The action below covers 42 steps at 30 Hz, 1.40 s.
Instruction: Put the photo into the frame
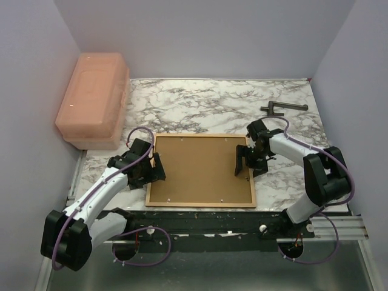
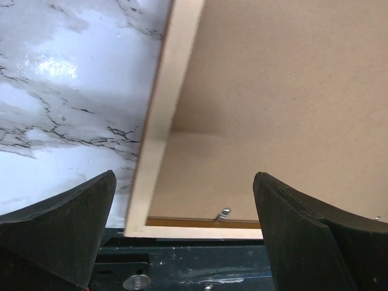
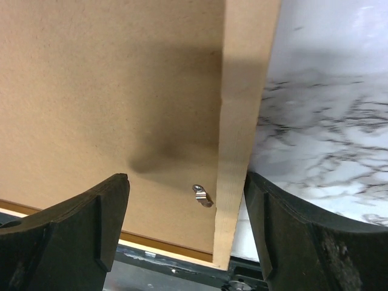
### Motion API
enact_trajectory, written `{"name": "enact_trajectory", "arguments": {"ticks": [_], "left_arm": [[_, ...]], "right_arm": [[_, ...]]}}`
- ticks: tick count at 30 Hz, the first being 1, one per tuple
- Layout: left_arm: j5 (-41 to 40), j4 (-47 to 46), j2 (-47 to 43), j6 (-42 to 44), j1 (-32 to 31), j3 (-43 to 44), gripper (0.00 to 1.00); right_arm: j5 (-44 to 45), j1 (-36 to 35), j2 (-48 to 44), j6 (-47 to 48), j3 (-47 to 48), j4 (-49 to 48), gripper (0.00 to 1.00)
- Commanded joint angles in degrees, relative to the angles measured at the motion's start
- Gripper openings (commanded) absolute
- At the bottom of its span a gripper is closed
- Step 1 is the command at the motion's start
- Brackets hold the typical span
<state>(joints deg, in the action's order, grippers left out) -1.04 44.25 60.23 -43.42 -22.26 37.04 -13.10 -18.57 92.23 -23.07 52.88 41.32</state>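
Observation:
The frame [image 1: 200, 202] lies flat in the middle of the marble table, back side up, with a plain brown backing board [image 1: 200, 167] filling it. The photo is out of view. My left gripper [image 1: 156, 170] stands open at the frame's left rail [image 2: 163, 103], one finger over the marble and the other over the board [image 2: 273, 91]. My right gripper [image 1: 245, 162] stands open across the right rail [image 3: 242, 109], with nothing held. A small metal clip [image 3: 203, 195] sits by that rail, and another clip [image 2: 224, 213] by the near rail.
A pink plastic box [image 1: 94, 100] stands at the back left. A dark metal tool [image 1: 282, 108] lies at the back right. The black base rail [image 1: 200, 221] runs just beyond the frame's near edge.

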Motion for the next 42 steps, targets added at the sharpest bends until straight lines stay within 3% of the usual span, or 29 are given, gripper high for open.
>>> {"name": "enact_trajectory", "arguments": {"ticks": [1, 13, 21, 33, 36, 42], "left_arm": [[-1.3, 1.4, -3.8, 2.0, -0.3, 1.6, 0.98], [-0.4, 1.6, -5.6, 4.1, -0.3, 2.8, 0.98], [0.0, 0.9, -5.3, 4.3, -0.3, 2.3, 0.98], [0.5, 0.8, -4.4, 4.5, -0.3, 2.3, 0.98], [0.6, 0.8, -4.5, 4.4, -0.3, 2.2, 0.98], [0.4, 0.8, -4.6, 4.3, -0.3, 2.1, 0.98]], "right_arm": [[2.1, -6.0, 1.6, -3.2, 2.4, 0.8, 0.83], [11.3, -10.9, 0.3, -5.6, 2.5, 4.4, 0.77], [15.3, -11.0, -4.1, -6.3, 0.0, 6.1, 0.85], [14.6, -11.0, -1.7, -6.4, -1.9, 2.7, 0.71], [15.6, -11.1, -1.2, -6.3, -1.2, 2.6, 0.58], [18.8, -11.1, -1.7, -6.5, -0.7, 3.2, 0.18]]}}
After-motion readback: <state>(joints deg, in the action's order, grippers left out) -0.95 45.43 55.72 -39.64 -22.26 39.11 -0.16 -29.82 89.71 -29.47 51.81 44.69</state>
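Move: Beside the right hand's fingertips, the frame's right rail has its middle about 3 cm to the hand's right, level front to back and 1 cm lower, just inside the outer finger. A small metal clip sits some 3 cm back and 1 cm right of the hand; the rail's near corner is about 14 cm back and 3 cm right. From the left hand, that rail's middle lies roughly 40 cm right, 1 cm ahead and 4 cm below. Pushing the right rail leftward with its outer finger, the right hand goes about 3 cm left and slightly back, then returns right nearly as far while drawing farther back, with a brief small lift. It rolls some 10 degrees to point almost straight down and closes its fingers from both sides onto the rail beside the clip. The left hand, still open, rises about 2.5 cm over the left rail. ##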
